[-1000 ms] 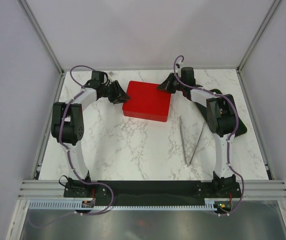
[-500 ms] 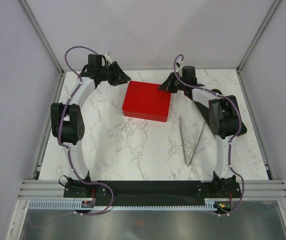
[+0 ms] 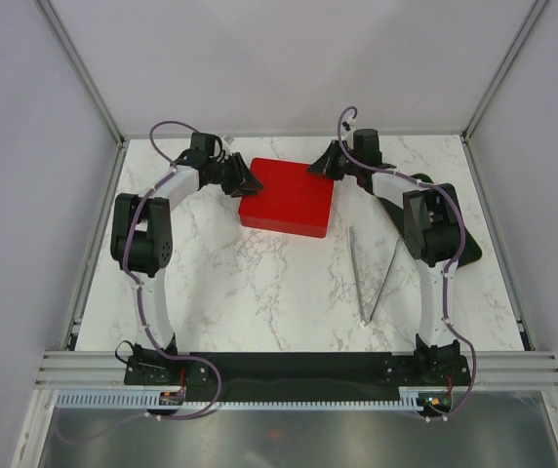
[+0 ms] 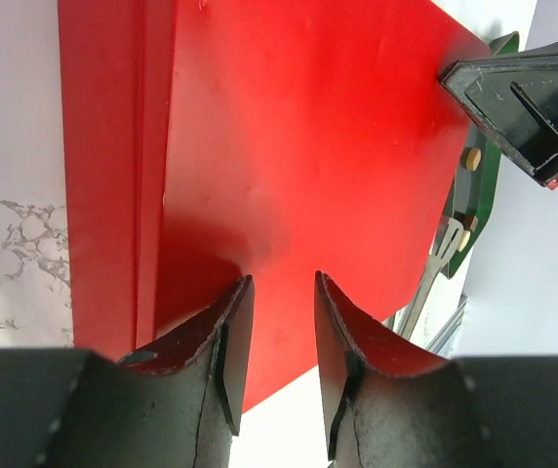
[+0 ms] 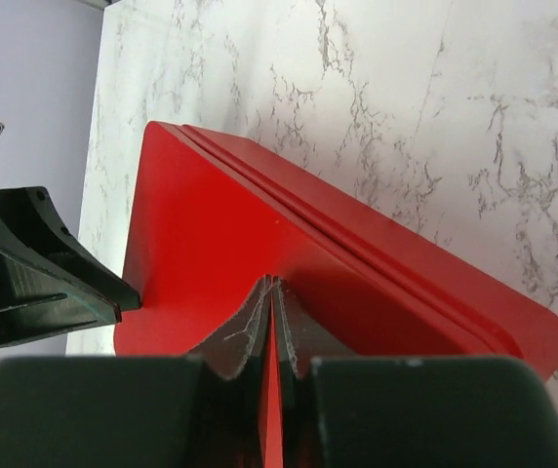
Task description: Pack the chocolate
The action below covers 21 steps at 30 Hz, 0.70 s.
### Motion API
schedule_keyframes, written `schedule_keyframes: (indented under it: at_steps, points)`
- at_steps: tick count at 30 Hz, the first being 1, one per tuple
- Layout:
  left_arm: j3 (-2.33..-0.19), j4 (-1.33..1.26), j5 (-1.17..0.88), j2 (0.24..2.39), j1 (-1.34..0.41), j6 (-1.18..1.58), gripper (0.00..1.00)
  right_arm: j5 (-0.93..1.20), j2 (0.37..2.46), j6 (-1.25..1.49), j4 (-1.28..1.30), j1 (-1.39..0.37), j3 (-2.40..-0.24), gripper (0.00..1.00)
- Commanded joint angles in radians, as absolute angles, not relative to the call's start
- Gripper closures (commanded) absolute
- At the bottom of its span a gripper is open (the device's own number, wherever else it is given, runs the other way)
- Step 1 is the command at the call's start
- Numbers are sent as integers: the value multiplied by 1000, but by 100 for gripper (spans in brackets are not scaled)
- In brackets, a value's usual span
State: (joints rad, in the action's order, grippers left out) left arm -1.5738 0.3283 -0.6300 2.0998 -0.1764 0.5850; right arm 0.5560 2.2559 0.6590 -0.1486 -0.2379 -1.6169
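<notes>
The red box (image 3: 288,197) lies closed on the marble table, its flat lid (image 4: 298,136) filling the left wrist view. My left gripper (image 3: 251,182) hovers at the middle of the box's left edge; its jaws (image 4: 282,285) stand open over the lid with nothing between them. My right gripper (image 3: 314,168) is at the far right corner, shut, its tips (image 5: 273,284) against the lid (image 5: 211,244). Two small tan chocolate lumps (image 4: 472,158) show on a dark green tray (image 4: 482,200) beyond the box. Any other chocolate is hidden.
Metal tongs (image 3: 372,278) lie open on the table right of the box, tips toward the back. The dark tray (image 3: 452,255) sits at the right under the right arm. White enclosure walls surround the table.
My left gripper rose toward the back wall, then swung right and down to the middle of the box's left edge. Its jaws narrowed slightly. The right arm has hardly moved.
</notes>
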Motion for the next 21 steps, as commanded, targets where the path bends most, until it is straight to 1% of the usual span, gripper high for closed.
schedule_keyframes:
  at_steps: [1,5,7,10,11,14,18,21]
  points:
    - [-1562,325,-568,2140,-179,558,60,451,2264,600,-57,-235,-1565,89]
    - [-1571,345,-545,2089,-176,558,60,459,2197,572,-49,-232,-1566,86]
    - [-1571,376,-517,2028,-178,555,60,453,2157,537,-43,-232,-1588,80]
    - [-1537,403,-450,1930,-178,545,58,459,2140,494,-41,-218,-1631,66]
    - [-1525,408,-434,1902,-179,543,58,463,2141,483,-41,-218,-1641,59]
    - [-1470,440,-379,1812,-179,538,57,486,2163,446,-38,-213,-1687,50]
    - [-1370,439,-365,1726,-224,554,60,514,2215,385,-31,-215,-1750,45]
    - [-1287,422,-373,1686,-283,566,65,517,2252,305,-2,-215,-1805,44]
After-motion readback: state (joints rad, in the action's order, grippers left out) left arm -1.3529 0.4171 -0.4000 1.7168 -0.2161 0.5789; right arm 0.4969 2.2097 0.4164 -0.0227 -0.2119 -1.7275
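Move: The lid of the closed chocolate box lies right under both hands. The box's middle is about 6 cm to the left hand's right, level ahead, 3 cm below; from the right hand it lies some 5 cm back and 5 cm left, also 3 cm down. The tongs are roughly 25 cm back and 12 cm right of the right hand, and the green tray 12 cm back and 24 cm to its right, both on the table. The red lid is let go from both sides. After a short hold, the left fingertips come off its left part, the hand rising some 6 cm and drawing back as far, a little to the left, its opening unchanged. The right hand lifts off near the far right corner by about 4 cm, drifting right and then forward, its nearly shut fingers spreading to about half open as the wrist tilts up some 15 degrees. ##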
